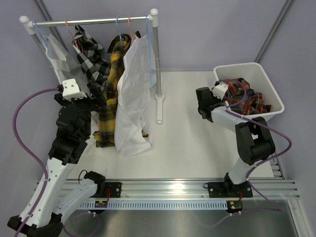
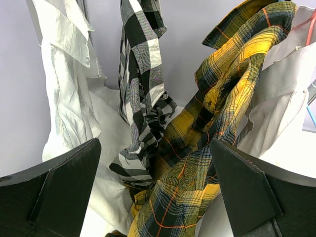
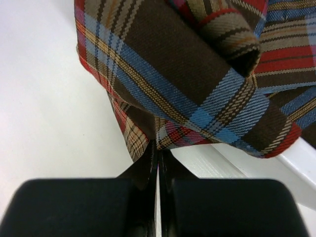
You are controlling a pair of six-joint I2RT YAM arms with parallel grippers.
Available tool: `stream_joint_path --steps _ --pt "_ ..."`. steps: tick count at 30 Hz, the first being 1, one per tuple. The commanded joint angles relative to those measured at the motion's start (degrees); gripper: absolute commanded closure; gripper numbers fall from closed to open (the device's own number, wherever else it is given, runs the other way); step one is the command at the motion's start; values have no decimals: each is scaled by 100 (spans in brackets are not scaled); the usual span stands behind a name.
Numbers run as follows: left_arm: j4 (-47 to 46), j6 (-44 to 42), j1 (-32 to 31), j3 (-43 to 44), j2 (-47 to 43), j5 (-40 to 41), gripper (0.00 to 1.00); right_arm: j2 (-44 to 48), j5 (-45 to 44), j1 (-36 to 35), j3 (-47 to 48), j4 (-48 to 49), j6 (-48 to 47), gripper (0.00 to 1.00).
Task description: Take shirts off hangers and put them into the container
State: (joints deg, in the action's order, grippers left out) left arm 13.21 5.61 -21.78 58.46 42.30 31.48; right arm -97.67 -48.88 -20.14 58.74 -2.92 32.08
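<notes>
The red-orange-blue plaid shirt point(image 1: 249, 98) lies in the white container point(image 1: 269, 81) at the right, with a fold hanging over its near-left rim point(image 3: 296, 159). My right gripper point(image 3: 157, 147) is shut on the lower edge of that plaid shirt point(image 3: 197, 84), beside the container's wall. On the rack hang a yellow-black plaid shirt point(image 1: 112, 84), a black-white checked shirt point(image 1: 91, 59) and a white shirt point(image 1: 131, 108), on blue point(image 1: 118, 29) and pink point(image 1: 130, 27) hangers. My left gripper point(image 2: 154, 148) stands open close to the yellow plaid shirt point(image 2: 232, 84) and the checked shirt point(image 2: 140, 59), with yellow plaid cloth between its fingers.
A metal clothes rail point(image 1: 94, 21) on white posts spans the back left; its right post point(image 1: 157, 64) stands on a foot on the table. Another white shirt point(image 1: 57, 54) hangs at the rail's left end. An aluminium rail point(image 1: 173, 190) runs along the near edge.
</notes>
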Motion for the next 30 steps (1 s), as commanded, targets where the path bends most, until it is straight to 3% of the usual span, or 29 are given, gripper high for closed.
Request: stream_joint_path --steps 1,11,16,22,30 --pt "-398 11 25 -54 -91 60 1 212 -377 -16 400 -51 -148 100" --pt "-407 2 34 -62 -108 60 1 1074 221 141 1710 -446 -984 100" --pt "-407 -16 34 -71 -108 86 1 1154 607 1054 2264 -999 -729 100" --pt "-407 -33 34 -62 -126 95 1 943 1239 2205 2344 -1720 -404 100" --pt "-399 -33 42 -62 -99 77 1 -190 2145 2805 2202 -2396 -78 100"
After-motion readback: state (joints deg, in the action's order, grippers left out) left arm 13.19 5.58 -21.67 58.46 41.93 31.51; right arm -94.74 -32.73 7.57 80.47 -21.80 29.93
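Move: The red plaid shirt's loose edge, hanging outside the container, is already pinched in the shut right fingers. The middle of the container lies about 12 cm to this hand's right, level with it front to back and some 3 cm lower; its left wall is roughly 3 cm to the right. The shirt's bunched bulk sits inside, 12 cm right, 1 cm back and 4 cm lower. From the left hand the container's middle is some 60 cm right, 13 cm ahead and 30 cm lower. The red plaid shirt's overhanging edge, still pinched in the right hand's shut fingers, is pulled up about 20 cm, then carried some 17 cm to the right over the container's left wall and lowered about 10 cm onto the heap inside. The fingers tip up on the rise and come back down on the descent, the hand turning some 15 degrees clockwise; they stay shut. ##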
